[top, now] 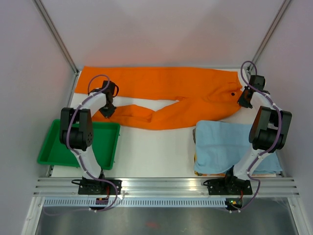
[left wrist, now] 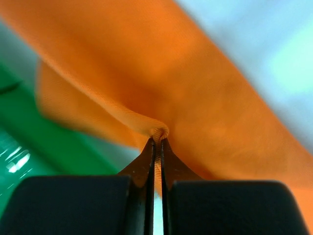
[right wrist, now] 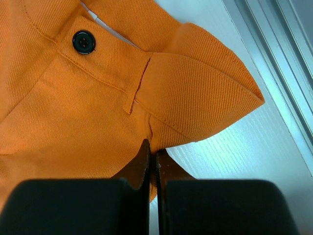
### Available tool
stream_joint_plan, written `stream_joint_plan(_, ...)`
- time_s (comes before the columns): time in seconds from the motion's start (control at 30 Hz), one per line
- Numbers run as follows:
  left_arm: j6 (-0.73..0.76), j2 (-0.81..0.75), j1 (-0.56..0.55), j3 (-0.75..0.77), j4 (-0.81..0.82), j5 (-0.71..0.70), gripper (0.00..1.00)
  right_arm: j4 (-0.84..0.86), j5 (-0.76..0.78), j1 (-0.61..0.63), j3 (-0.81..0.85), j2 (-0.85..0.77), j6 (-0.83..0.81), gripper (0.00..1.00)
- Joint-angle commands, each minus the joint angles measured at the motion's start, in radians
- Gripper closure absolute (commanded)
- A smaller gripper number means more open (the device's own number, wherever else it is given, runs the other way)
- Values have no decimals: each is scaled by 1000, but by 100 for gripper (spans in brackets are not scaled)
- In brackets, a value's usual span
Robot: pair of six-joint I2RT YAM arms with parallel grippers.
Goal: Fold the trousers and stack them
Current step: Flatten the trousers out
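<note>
The orange trousers (top: 166,90) lie spread across the back of the white table, waist at the right, both legs running left. My left gripper (top: 106,110) is down on the end of the nearer leg. In the left wrist view it (left wrist: 157,142) is shut on a pinched ridge of orange cloth (left wrist: 195,98). My right gripper (top: 243,100) sits at the waist end of the trousers. In the right wrist view it (right wrist: 152,152) is shut on the waistband edge (right wrist: 195,98), near a black button (right wrist: 83,42).
A green tray (top: 54,147) stands at the near left, right beside the left arm. A folded light blue cloth (top: 225,147) lies at the near right under the right arm. Metal frame posts (top: 56,34) rise at the back corners; a rail (top: 166,186) runs along the near edge.
</note>
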Motion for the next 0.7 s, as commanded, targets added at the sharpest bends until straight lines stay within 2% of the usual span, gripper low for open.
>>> stream_joint_plan(0.0, -94, -182, 3, 16, -140, -124, 98, 39, 26, -4, -4, -45, 0, 100)
stream_joint_plan(0.07, -147, -231, 3, 52, -232, -199, 98, 39, 32, -4, -7, -53, 6, 100)
stream_joint_plan(0.1, -175, -238, 1, 118, -353, -266, 98, 42, 32, -4, -13, -56, 14, 100)
stream_joint_plan(0.2, -253, -227, 3, 283, -551, -389, 98, 62, 32, -4, -36, -79, 26, 100)
stream_joint_plan(0.3, -264, -192, 4, 429, -602, -443, 98, 83, 32, -6, -47, -107, 46, 100)
stream_joint_plan(0.4, -244, -129, 15, 556, -601, -438, 98, 134, 15, -6, -41, -136, 81, 100)
stream_joint_plan(0.57, -126, 133, 33, 816, -656, -383, 98, 139, 21, -6, 48, -127, 112, 100)
stream_joint_plan(0.67, -94, 207, 33, 854, -719, -438, 98, 110, 31, -6, 120, -125, 89, 100)
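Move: The trousers' near leg is already pinched in the left fingers; the left part of the far leg, which it is taken towards, lies about 20 cm ahead, 7 cm left and 3 cm below. From the left hand, the green crate stands some 14 cm back and 16 cm left, about level. The right hand keeps a waistband corner: the far corner is some 18 cm ahead, 2 cm left and 6 cm below, the button 5 cm ahead, 5 cm left and 4 cm below. The trousers' near leg is swung up off the table by the left hand, which rises fast by about 20 cm while drawing slightly back and left, then swings forward some 9 cm over the cloth towards the far leg and starts to sink, wrist tipping up and turning counter-clockwise. The right hand, still gripping the waistband corner, joins late, rising about 6 cm and edging forward as it tips up. ##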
